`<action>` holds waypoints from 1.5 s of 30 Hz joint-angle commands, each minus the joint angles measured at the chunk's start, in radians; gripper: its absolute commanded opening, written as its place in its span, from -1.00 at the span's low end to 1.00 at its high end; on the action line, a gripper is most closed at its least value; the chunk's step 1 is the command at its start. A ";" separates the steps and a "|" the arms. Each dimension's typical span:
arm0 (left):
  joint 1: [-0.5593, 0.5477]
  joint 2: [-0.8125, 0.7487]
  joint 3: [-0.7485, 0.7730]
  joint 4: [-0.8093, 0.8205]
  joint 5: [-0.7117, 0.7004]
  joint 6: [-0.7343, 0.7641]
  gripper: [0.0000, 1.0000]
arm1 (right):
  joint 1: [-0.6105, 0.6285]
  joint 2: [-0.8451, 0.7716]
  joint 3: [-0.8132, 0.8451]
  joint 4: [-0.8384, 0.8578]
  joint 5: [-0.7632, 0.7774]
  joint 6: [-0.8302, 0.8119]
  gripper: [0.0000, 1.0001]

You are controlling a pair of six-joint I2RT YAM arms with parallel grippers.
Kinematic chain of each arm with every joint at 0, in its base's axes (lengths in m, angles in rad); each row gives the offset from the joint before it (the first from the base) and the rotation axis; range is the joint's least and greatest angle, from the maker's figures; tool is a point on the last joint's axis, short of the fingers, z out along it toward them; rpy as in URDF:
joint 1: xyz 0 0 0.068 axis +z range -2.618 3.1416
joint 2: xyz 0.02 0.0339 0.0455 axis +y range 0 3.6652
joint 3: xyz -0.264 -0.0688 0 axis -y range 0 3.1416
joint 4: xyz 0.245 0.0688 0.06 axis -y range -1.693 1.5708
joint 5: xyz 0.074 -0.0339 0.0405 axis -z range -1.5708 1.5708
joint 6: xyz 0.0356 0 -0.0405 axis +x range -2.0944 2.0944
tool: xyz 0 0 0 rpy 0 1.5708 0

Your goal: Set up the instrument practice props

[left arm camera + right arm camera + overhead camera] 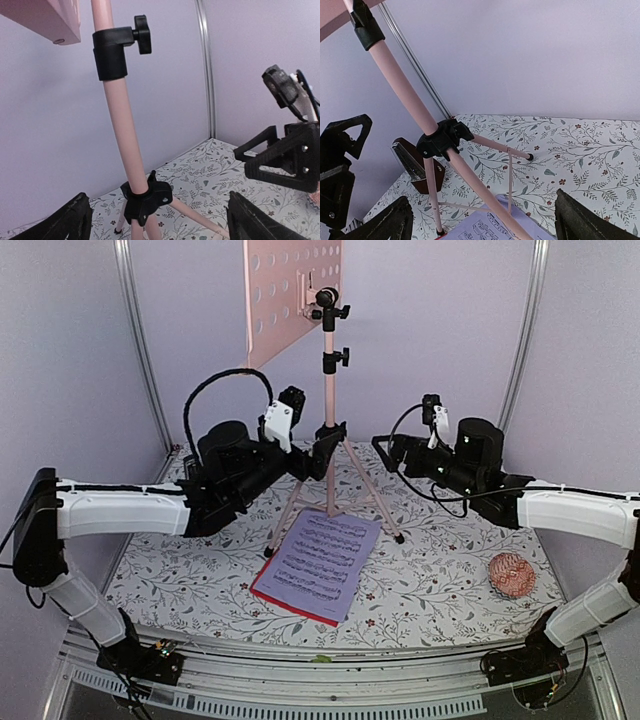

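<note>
The pink tripod music stand (328, 410) stands upright at the back middle of the table, its perforated desk (285, 290) high above. My left gripper (318, 452) is open at the tripod hub (146, 197). The pole (120, 120) rises between the spread fingers, and neither finger touches it. My right gripper (384, 448) is open just right of the stand, level with the hub (442, 137). A lilac sheet of music (322, 560) lies on a red sheet (285, 602) in front of the tripod legs. The dark brown metronome (416, 170) stands to the left of the stand, and my left arm hides it from above.
A small pink knitted ball (511, 575) lies at the right, near my right arm. Lilac walls with metal corner posts (140, 350) close in the back and sides. Across the gap from the left wrist is the right gripper's black finger (282, 160).
</note>
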 commanded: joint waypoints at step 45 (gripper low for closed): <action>0.080 0.143 0.083 -0.527 0.249 -0.205 -1.00 | -0.139 0.491 0.268 -0.190 -0.080 -0.235 0.98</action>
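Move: The music stand's left leg, at the upper stretch just under its hub, lies about 4 cm ahead of the left hand, level with it sideways and some 14 cm below. The hub is roughly 8 cm ahead, 2 cm right and 9 cm down, and the sheet music about 8 cm back, 1 cm left, 33 cm below. From the right hand, the stand's right leg is around 6 cm ahead, 3 cm left and 17 cm down. The stand's left leg is pinched just below the hub by the left hand, which first swings out some 4 cm to the left, comes back forward and right while sinking about 15 cm, tips down roughly 30 degrees, then shuts its open fingers. The right hand, still wide open, sinks about 16 cm and then pushes forward some 6 cm towards the right leg, its left side dipping. ##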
